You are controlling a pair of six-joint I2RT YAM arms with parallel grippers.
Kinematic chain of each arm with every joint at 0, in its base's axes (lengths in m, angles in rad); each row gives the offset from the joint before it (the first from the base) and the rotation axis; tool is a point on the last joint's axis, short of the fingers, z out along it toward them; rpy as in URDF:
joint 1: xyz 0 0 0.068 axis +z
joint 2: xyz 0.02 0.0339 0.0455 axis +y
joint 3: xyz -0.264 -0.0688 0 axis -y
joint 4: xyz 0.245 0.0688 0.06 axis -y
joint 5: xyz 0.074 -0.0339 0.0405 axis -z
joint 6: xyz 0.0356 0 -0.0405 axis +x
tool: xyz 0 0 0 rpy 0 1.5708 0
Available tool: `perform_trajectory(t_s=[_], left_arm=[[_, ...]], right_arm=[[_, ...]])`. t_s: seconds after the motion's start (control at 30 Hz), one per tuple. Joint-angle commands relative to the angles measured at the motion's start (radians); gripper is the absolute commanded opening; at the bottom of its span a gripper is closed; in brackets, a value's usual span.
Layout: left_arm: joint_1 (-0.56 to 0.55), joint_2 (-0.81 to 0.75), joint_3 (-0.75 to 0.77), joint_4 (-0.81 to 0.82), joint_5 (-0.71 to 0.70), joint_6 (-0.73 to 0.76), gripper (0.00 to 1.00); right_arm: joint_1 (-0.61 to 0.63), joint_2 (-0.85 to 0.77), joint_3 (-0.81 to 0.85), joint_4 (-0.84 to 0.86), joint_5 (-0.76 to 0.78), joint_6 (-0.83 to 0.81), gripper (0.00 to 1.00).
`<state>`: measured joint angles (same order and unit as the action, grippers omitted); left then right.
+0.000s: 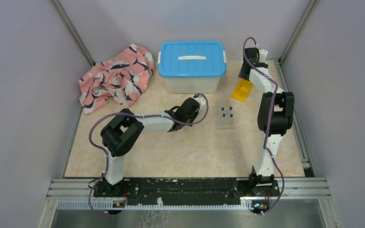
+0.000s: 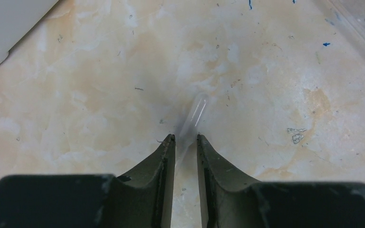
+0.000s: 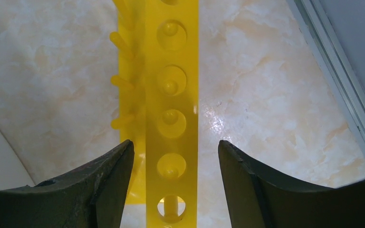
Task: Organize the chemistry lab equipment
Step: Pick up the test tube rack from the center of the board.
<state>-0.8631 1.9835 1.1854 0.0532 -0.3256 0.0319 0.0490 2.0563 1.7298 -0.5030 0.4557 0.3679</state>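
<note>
A thin clear tube lies on the marble tabletop, its rounded end pointing away from my left gripper. The jaws stand narrow and pinch the tube's near part between their tips; its cap is hidden. From above, the left gripper is just in front of the bin. Several clear tubes with blue caps lie to its right. The long yellow holed rack runs between the wide-apart fingers of my right gripper, with a gap on each side. From above, the rack is at the back right. No tongs or ball are in view.
A white bin with a blue lid stands at the back centre; its corner shows in the left wrist view. A pink whale-patterned cloth is bunched at the back left. A metal frame rail borders the table on the right.
</note>
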Motion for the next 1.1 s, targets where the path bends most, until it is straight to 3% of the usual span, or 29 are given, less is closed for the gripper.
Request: perform_trajectory(t_s=[0.0,0.13,0.53,0.8,1.07], left_arm=[[-0.002,0.046,0.003,-0.046,0.01,0.006,0.25],[-0.002,0.05,0.007,-0.048,0.011,0.002,0.15],[-0.002,0.047,0.014,-0.049,0.015,-0.009,0.03],[-0.003,0.033,0.017,-0.049,-0.011,-0.016,0.0],[-0.002,0.001,0.021,-0.079,-0.062,-0.017,0.0]], right_arm=[[-0.009,0.003,0.022,0.011,0.01,-0.008,0.66],[-0.011,0.009,0.013,0.016,0.003,-0.006,0.65],[-0.02,0.064,0.009,-0.007,-0.017,0.007,0.56],[-0.027,0.034,-0.031,0.031,-0.019,0.017,0.28],[-0.027,-0.043,-0.061,0.09,0.0,0.015,0.17]])
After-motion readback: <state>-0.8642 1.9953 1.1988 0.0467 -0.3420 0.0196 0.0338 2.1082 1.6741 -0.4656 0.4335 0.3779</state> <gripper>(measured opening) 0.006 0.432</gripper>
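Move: The yellow test tube rack runs away ahead and to the right below the open right hand, its middle some 8 cm ahead, 3 cm to the right and 8 cm down. From that hand the clear holder with blue caps is about 12 cm back and 15 cm left, the lidded box some 12 cm ahead and 29 cm left. A clear tube lies about 1 cm ahead of the left fingers and 2 cm lower, with the holder 5 cm ahead and 15 cm right of that hand. The rack's top strip, close to its near end, is what the right hand sinks onto: after a brief hold it drops about 4.5 cm, tipping down slightly, and pinches the strip from both sides as the fingers narrow and stop against it. Meanwhile the left hand stays in place, low over the clear tube, and shuts its part-open fingers fully on it. ##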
